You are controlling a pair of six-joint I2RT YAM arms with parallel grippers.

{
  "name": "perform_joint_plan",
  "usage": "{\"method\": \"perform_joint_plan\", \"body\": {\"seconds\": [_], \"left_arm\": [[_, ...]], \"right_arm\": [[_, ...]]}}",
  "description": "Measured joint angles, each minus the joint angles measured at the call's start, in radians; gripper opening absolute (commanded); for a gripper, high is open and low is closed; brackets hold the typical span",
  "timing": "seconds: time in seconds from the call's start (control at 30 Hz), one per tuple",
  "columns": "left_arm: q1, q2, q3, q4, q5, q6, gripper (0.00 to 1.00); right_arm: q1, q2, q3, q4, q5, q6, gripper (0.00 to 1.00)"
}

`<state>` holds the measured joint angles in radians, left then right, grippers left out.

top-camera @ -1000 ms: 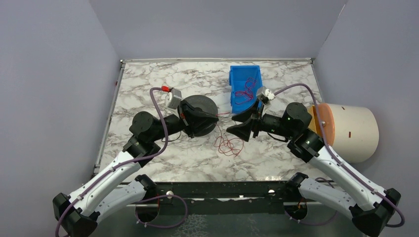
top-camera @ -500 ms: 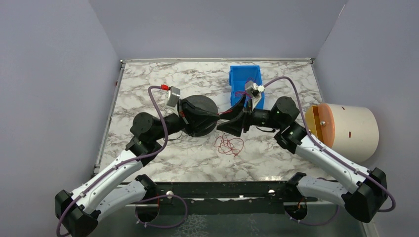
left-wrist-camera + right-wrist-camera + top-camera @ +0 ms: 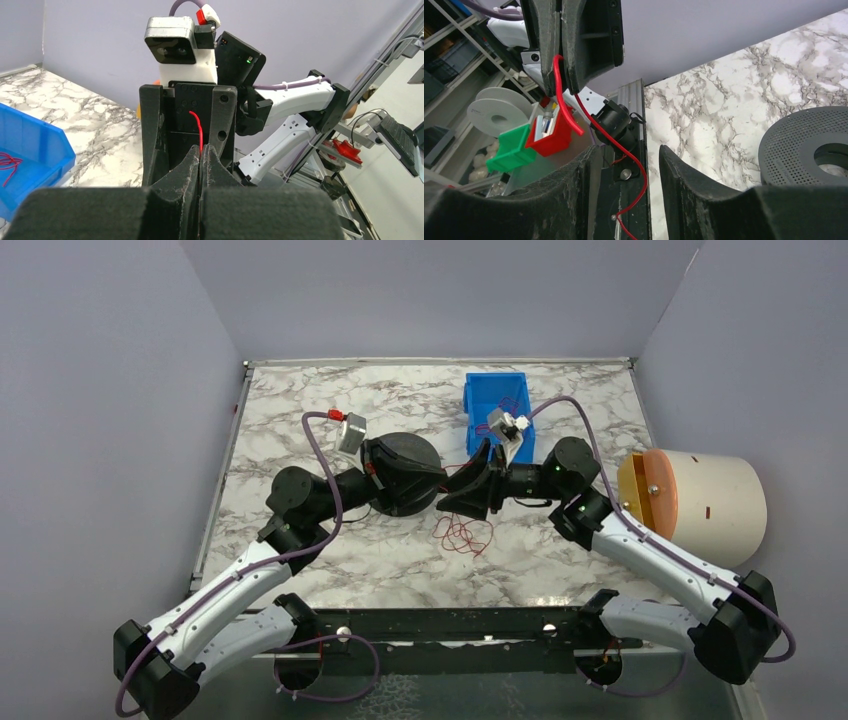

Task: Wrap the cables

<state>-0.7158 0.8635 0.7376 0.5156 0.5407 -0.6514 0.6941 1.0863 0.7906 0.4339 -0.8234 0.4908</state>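
A thin red cable (image 3: pixel 196 129) sticks out of my left gripper (image 3: pixel 201 151), which is shut on it. In the top view the left gripper (image 3: pixel 436 481) hovers mid-table, tip to tip with my right gripper (image 3: pixel 449 502). The right gripper (image 3: pixel 630 150) is open, and the red cable (image 3: pixel 638 172) hangs down through the gap between its fingers without being pinched. The rest of that cable lies as a loose tangle (image 3: pixel 462 534) on the marble below both grippers. More red cables (image 3: pixel 495 430) lie in the blue bin (image 3: pixel 497 392).
A black perforated disc (image 3: pixel 404 454) sits under the left wrist and shows at the right of the right wrist view (image 3: pixel 809 145). A cream cylinder with an orange end (image 3: pixel 705 505) lies at the table's right edge. The blue bin stands just behind the right wrist.
The right arm has swung left, bringing its gripper up to the left gripper's tips and around the hanging cable. The left arm has barely moved and keeps its hold.
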Motion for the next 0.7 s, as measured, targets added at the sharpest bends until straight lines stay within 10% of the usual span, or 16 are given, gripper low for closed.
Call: {"method": "perform_joint_plan", "body": {"seconds": [0.27, 0.43, 0.7], "left_arm": [[-0.004, 0.014, 0.000, 0.017, -0.007, -0.004, 0.00], [-0.006, 0.016, 0.000, 0.019, -0.011, -0.004, 0.01], [-0.006, -0.013, -0.017, 0.020, -0.048, 0.002, 0.46]], "right_arm": [[0.002, 0.011, -0.002, 0.005, -0.018, 0.003, 0.03], [0.005, 0.009, -0.002, -0.003, -0.023, -0.004, 0.01], [0.005, -0.032, 0.000, -0.067, -0.019, -0.044, 0.01]]}}
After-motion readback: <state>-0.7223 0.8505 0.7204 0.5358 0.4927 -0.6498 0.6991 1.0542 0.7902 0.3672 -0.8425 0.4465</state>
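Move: The red cable hangs from the left hand's shut tips, and the stretch to be taken lies about 5 cm below them and 1 cm farther out, already between the right hand's open fingers. From the right hand, the cable pile on the table is roughly 7 cm ahead, 5 cm right and 30 cm down; the grey spool is some 20 cm ahead, 8 cm left and 27 cm down. The right hand pinches the cable and eases back about 1 cm as the left, nearly still, opens, releasing it. ##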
